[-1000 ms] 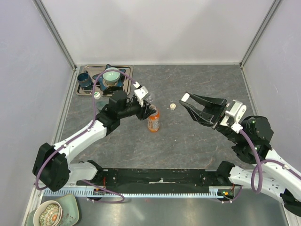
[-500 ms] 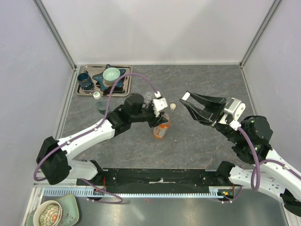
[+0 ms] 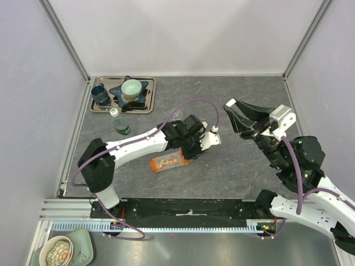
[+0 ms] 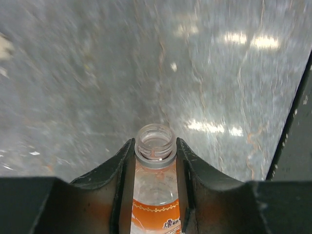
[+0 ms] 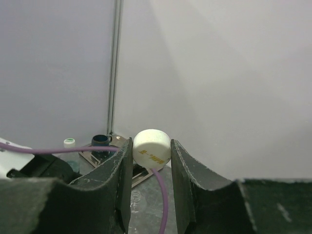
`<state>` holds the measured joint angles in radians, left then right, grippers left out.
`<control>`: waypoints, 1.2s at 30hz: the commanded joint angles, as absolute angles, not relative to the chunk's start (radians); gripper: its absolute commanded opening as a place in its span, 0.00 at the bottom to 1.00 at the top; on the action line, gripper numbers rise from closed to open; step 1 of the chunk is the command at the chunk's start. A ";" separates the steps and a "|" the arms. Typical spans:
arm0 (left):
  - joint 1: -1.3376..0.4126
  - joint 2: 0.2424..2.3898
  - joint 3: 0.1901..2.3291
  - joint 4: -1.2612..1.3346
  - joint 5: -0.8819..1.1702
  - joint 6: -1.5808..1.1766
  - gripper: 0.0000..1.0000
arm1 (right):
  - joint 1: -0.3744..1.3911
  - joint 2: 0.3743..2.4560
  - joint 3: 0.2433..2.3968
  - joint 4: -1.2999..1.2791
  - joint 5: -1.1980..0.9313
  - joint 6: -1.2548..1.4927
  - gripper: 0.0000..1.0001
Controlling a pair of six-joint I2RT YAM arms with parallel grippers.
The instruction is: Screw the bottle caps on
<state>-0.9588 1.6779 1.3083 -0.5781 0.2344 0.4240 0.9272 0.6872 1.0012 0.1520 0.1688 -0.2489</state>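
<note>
My left gripper (image 3: 187, 157) (image 4: 155, 146) is shut on the orange bottle (image 3: 166, 162) (image 4: 155, 195), gripping it just below the neck. The bottle is tipped onto its side near the middle of the table, and its open threaded mouth pokes past the fingertips. My right gripper (image 3: 233, 108) (image 5: 151, 151) hangs raised at the right, shut on a white bottle cap (image 3: 229, 103) (image 5: 151, 147) pinched between its fingers. A greenish clear bottle (image 3: 122, 127) stands at the left. In the right wrist view, a small clear bottle (image 5: 136, 197) stands on the table below the jaws.
A metal tray (image 3: 147, 94) at the back left holds a dark blue cup (image 3: 100, 93) and a pale green bowl (image 3: 131, 87) on a blue star-shaped stand. A small white-and-green round top (image 3: 113, 111) sits just in front of the tray. Walls enclose three sides.
My left arm carried the orange bottle rightward and forward, tipping it from upright onto its side. The right gripper shifted slightly right, still holding the cap.
</note>
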 commanded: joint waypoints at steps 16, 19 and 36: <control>-1.103 1.855 1.421 -0.719 0.270 0.411 0.57 | 0.930 0.666 1.043 0.156 0.264 -0.238 0.34; -1.106 1.858 1.402 -0.718 0.273 0.397 0.58 | 0.931 0.653 1.035 0.155 0.267 -0.230 0.34; -1.111 1.608 1.359 -0.779 0.149 0.413 0.99 | 0.931 0.680 1.097 0.081 0.233 -0.222 0.36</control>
<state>-1.1065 1.7599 1.3701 -0.7280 0.2020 0.4000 0.9272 0.6678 1.0504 0.1043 0.2413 -0.2352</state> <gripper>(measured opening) 0.991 0.398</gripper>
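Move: The left gripper already grips the orange bottle by its open neck, the body trailing to the robot's left. The bare table spot where the neck is to be laid is about 7 cm back, 2 cm right and 8 cm below this hand. A loose cap lies some 17 cm ahead of the hand and 5 cm right; the clear cup is 21 cm ahead and 7 cm left. From the right hand, the spot is roughly 6 cm back, 5 cm left and 45 cm down. Draw the left gripper back about 6 cm while lowering it about 5 cm and easing slightly right, fingers tipping some 10 degrees steeper, to lay the orange bottle on its side. Then loosen the fingers, open them wide, and back off upward by 2 to 3 cm. Keep the white cap pinched in the right gripper. ##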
